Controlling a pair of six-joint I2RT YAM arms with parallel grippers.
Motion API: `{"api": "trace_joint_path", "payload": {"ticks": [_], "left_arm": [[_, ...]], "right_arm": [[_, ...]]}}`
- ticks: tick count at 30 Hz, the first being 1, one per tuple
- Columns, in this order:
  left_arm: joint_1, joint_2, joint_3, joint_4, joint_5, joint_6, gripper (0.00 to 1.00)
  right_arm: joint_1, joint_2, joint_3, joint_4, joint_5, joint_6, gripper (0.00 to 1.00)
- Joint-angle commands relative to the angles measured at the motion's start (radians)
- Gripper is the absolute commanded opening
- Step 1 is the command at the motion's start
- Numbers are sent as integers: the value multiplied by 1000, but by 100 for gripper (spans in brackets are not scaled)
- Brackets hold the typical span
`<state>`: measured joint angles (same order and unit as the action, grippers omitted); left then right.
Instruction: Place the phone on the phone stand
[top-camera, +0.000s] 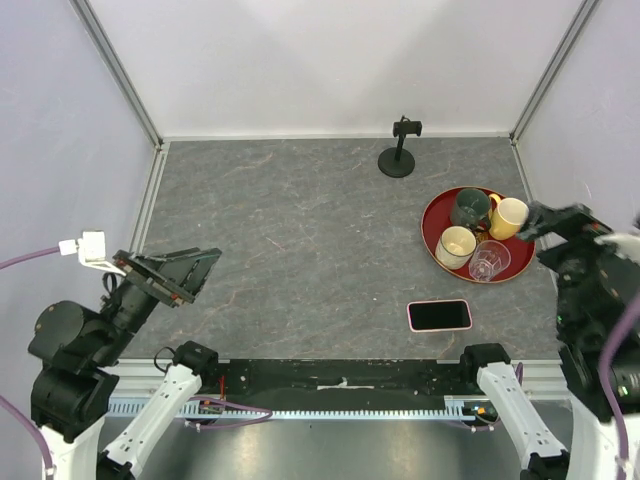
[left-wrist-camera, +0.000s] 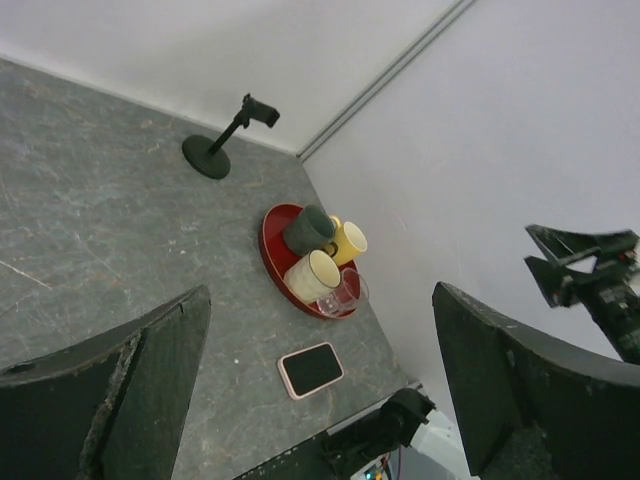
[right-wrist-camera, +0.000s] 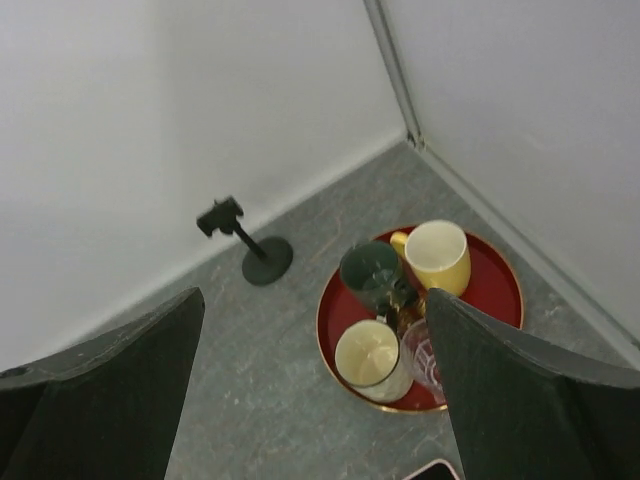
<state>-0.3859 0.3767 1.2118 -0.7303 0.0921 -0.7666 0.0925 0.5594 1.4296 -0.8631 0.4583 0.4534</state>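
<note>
The pink-cased phone (top-camera: 439, 315) lies flat, black screen up, near the table's front edge on the right; it shows in the left wrist view (left-wrist-camera: 311, 369) and its corner in the right wrist view (right-wrist-camera: 434, 470). The black phone stand (top-camera: 400, 152) stands empty at the back wall, also in the left wrist view (left-wrist-camera: 225, 141) and the right wrist view (right-wrist-camera: 247, 243). My left gripper (top-camera: 185, 272) is open and empty, raised at the front left. My right gripper (top-camera: 560, 222) is open and empty, raised at the right edge beside the tray.
A round red tray (top-camera: 436, 216) holds a dark green mug (top-camera: 469, 208), a yellow mug (top-camera: 508, 217), a cream mug (top-camera: 457, 246) and a clear glass (top-camera: 487, 261); it sits right of centre between stand and phone. White walls enclose the grey table.
</note>
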Motion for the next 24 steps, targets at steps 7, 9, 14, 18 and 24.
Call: {"api": "trace_joint_path", "payload": {"ticks": [7, 9, 14, 18, 24], "left_arm": [[-1, 94, -136, -4, 162, -28, 98], [-1, 111, -171, 14, 182, -30, 97], [-1, 145, -230, 48, 244, -27, 96], [-1, 182, -261, 48, 287, 16, 95], [-1, 212, -323, 91, 403, 33, 91]], "right_arm": [[0, 247, -334, 151, -718, -5, 98], [-2, 266, -412, 255, -841, -31, 98], [-2, 341, -501, 349, -733, 2, 98], [1, 419, -540, 439, -694, 39, 98], [0, 615, -463, 772, -676, -65, 98]]}}
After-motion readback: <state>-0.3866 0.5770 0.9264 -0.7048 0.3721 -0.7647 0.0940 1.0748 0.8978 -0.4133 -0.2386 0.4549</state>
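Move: The phone stand is some 42 cm ahead of the right hand, 20 cm to its left and 37 cm below. The phone lies about 2 cm back, 11 cm left and 43 cm down; the tray is 19 cm ahead, level sideways, with its cream mug 13 cm ahead and 7 cm left. From the left hand, the stand is roughly 44 cm ahead, 37 cm right and 36 cm lower. Towards the stand, touching nothing, the right hand swoops some 25 cm down while going forward and left to the tray's left side, turning about 40 degrees counter-clockwise and tipping nose-down, then eases its descent and runs mainly forward, fingers wide open. The left hand sinks about 14 cm, also going right and a little forward, tipping down, still open. ##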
